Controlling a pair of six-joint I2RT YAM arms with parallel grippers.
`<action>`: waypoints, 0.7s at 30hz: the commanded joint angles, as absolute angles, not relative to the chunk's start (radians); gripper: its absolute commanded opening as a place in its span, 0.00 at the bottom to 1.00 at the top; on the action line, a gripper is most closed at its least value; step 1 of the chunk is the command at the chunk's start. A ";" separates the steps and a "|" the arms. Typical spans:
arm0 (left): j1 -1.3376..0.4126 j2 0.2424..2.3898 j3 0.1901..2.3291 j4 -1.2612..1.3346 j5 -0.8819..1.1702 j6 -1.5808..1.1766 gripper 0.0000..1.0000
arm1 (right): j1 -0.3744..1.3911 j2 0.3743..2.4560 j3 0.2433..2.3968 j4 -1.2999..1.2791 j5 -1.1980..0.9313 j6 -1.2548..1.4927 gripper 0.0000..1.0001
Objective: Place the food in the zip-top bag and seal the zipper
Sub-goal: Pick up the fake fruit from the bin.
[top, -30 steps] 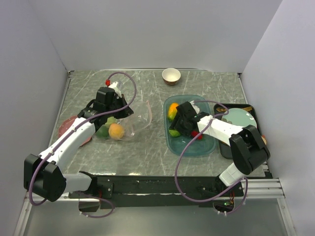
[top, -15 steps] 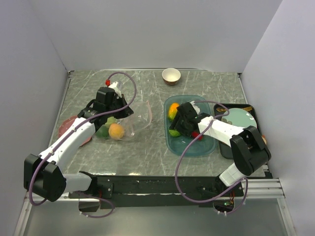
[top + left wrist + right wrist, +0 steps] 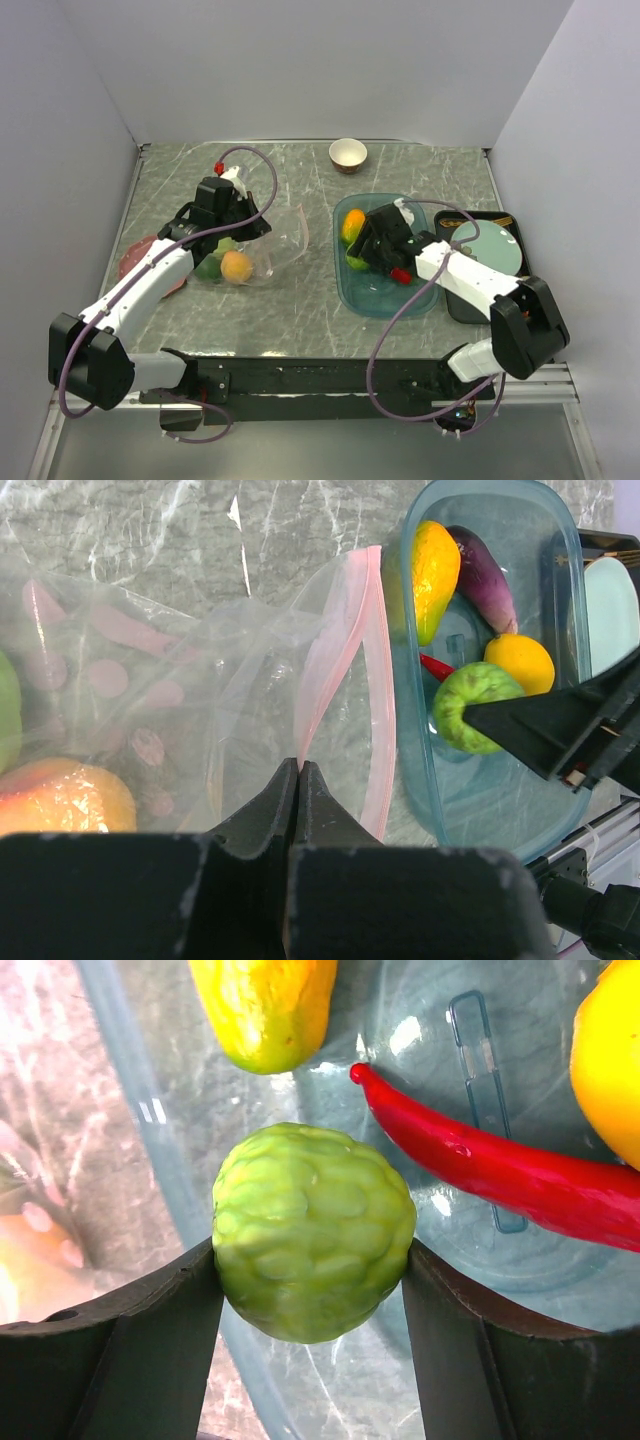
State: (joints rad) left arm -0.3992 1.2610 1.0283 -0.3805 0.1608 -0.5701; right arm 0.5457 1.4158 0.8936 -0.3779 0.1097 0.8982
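Observation:
The clear zip-top bag (image 3: 278, 243) lies left of centre with its mouth facing right. My left gripper (image 3: 298, 765) is shut on its pink zipper (image 3: 340, 650), holding one lip up. An orange (image 3: 60, 795) and a green fruit (image 3: 208, 268) lie inside. Over the near-left part of the teal tray (image 3: 385, 308), my right gripper (image 3: 313, 1260) is shut on the bumpy green custard apple (image 3: 313, 1230). A red chili (image 3: 480, 1165), a lemon (image 3: 520, 662), a purple eggplant (image 3: 480, 570) and a yellow-orange fruit (image 3: 435, 565) lie in the tray.
A cream-and-brown bowl (image 3: 348, 154) stands at the back of the table. A black tray with a pale teal plate (image 3: 490, 245) sits at the right edge. A pink plate (image 3: 135, 255) lies under the left arm. Walls close in the left, right and back.
The right arm's elbow has swung out to the right and its gripper has shifted slightly with the custard apple between its fingers. The left arm and the bag have not moved.

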 commanded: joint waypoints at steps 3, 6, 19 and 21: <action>-0.403 1.266 1.054 -0.361 0.167 -0.577 0.01 | 0.546 1.330 0.917 -0.397 0.147 0.871 0.04; -0.403 1.267 1.052 -0.364 0.169 -0.575 0.01 | 0.574 1.310 0.960 -0.432 0.196 0.845 0.04; -0.403 1.266 1.042 -0.357 0.173 -0.580 0.01 | 0.606 1.275 1.014 -0.357 0.075 0.796 0.05; -0.403 1.270 1.042 -0.359 0.182 -0.580 0.01 | 0.618 1.287 1.031 -0.359 0.078 0.796 0.05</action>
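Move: The green fake fruit is already off the bin floor in the right fingers; the open mouth of the bag, where it is to go, is about 15 cm to that hand's left, 2 cm ahead and at much the same height. Below the fruit, the mango is 7 cm ahead and 1 cm left, the red chili 7 cm right and 2 cm back, the lemon 10 cm right and 1 cm ahead. From the left hand the mouth is roughly 6 cm right, 4 cm back, 8 cm below. The green fruit, still pinched between the right finger pads, is lifted some 6 cm almost straight up over the bin, its fingertips tipping up by roughly 10 degrees. Late in the rise the right hand also swings about 2 cm left towards the bag mouth, with a small counter-clockwise turn; the grip doesn't change. ##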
